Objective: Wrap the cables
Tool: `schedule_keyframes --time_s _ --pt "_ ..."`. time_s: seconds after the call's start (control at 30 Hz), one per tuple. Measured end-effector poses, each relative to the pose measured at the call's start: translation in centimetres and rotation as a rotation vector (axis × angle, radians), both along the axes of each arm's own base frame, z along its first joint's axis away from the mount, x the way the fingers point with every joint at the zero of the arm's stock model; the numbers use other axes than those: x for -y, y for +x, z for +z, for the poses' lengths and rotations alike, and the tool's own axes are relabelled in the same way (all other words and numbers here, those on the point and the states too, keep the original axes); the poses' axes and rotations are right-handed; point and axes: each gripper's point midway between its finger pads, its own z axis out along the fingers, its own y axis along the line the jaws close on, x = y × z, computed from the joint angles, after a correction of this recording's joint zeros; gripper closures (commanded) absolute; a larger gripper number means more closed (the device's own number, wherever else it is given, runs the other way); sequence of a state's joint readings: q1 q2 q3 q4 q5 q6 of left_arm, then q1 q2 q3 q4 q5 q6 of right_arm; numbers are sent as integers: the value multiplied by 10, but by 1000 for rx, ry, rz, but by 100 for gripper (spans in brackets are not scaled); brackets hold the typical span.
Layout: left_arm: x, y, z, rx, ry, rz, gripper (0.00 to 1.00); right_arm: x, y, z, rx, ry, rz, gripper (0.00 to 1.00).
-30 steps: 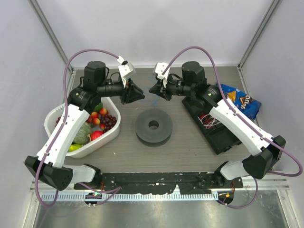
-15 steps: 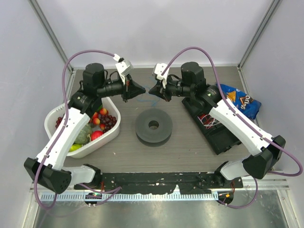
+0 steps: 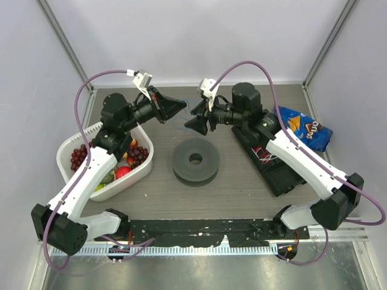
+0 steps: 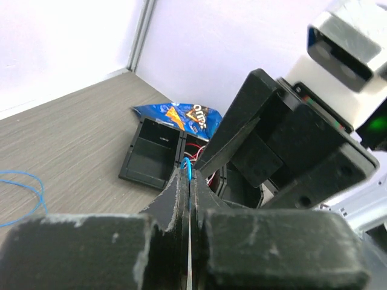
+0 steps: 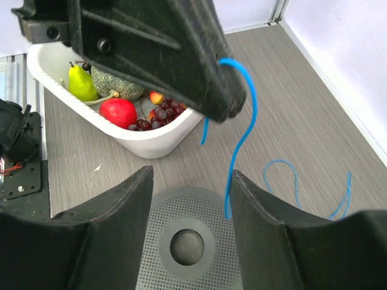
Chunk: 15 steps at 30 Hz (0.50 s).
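My left gripper (image 3: 179,106) is shut on a thin blue cable (image 4: 188,165), and a small loop of it pokes out above the pinched tips (image 4: 189,180). In the right wrist view the cable (image 5: 243,124) hangs from the left gripper's tip (image 5: 225,104) and dangles along the inside of my right finger. My right gripper (image 5: 190,202) is open, with nothing clamped. It faces the left gripper closely, above the table's back middle (image 3: 196,118). More loose cable (image 5: 284,176) lies in loops on the table.
A grey perforated disc (image 3: 195,160) lies at the table's middle, below both grippers. A white basket (image 3: 68,171) of fruit stands at the left. At the right are a black open case (image 3: 279,176) and a blue chips bag (image 3: 304,128).
The left gripper closed on the cable and rose a little, tilting upward. The right gripper, shut before, has opened and let go of the cable.
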State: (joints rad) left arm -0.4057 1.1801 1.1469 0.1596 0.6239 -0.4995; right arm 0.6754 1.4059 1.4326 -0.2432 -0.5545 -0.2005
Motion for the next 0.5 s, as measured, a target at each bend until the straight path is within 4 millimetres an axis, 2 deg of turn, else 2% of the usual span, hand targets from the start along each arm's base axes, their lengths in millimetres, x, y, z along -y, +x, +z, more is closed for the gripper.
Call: schedule_keyframes --time_s 0.07,0.17,0.27,0.5 --pt "-2 3 3 -5 -20 25 100 4 -2 -1 5 0 -9 34" --pt "-4 6 7 -16 -41 48 100 11 -5 4 36 16 -31 33" --pt "-4 6 10 -44 -69 52 100 18 -3 16 97 55 -77 27" --pt "-3 5 16 -72 -112 46 100 22 10 49 234 162 -143 26"
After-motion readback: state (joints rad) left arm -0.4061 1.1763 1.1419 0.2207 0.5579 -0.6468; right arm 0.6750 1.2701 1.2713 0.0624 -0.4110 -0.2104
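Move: The blue cable is pinched right at my left fingertips. From my opening right hand, that pinch lies roughly 2 cm ahead, 1 cm left and 4 cm above. The grey disc is about 4 cm back and 1 cm to the right of my right hand, some 31 cm below. The black tray's middle lies about 28 cm to the right and 2 cm back from my right hand, some 32 cm down. My right hand, its fingers already parted, spreads them wider and leaves the cable strand beside its pad. It eases about 2 cm to the right, then climbs some 5 cm past the level of my left fingertips, tilting by 15 degrees or so. My left hand keeps the blue cable pinched and lifts only a centimetre or two. ##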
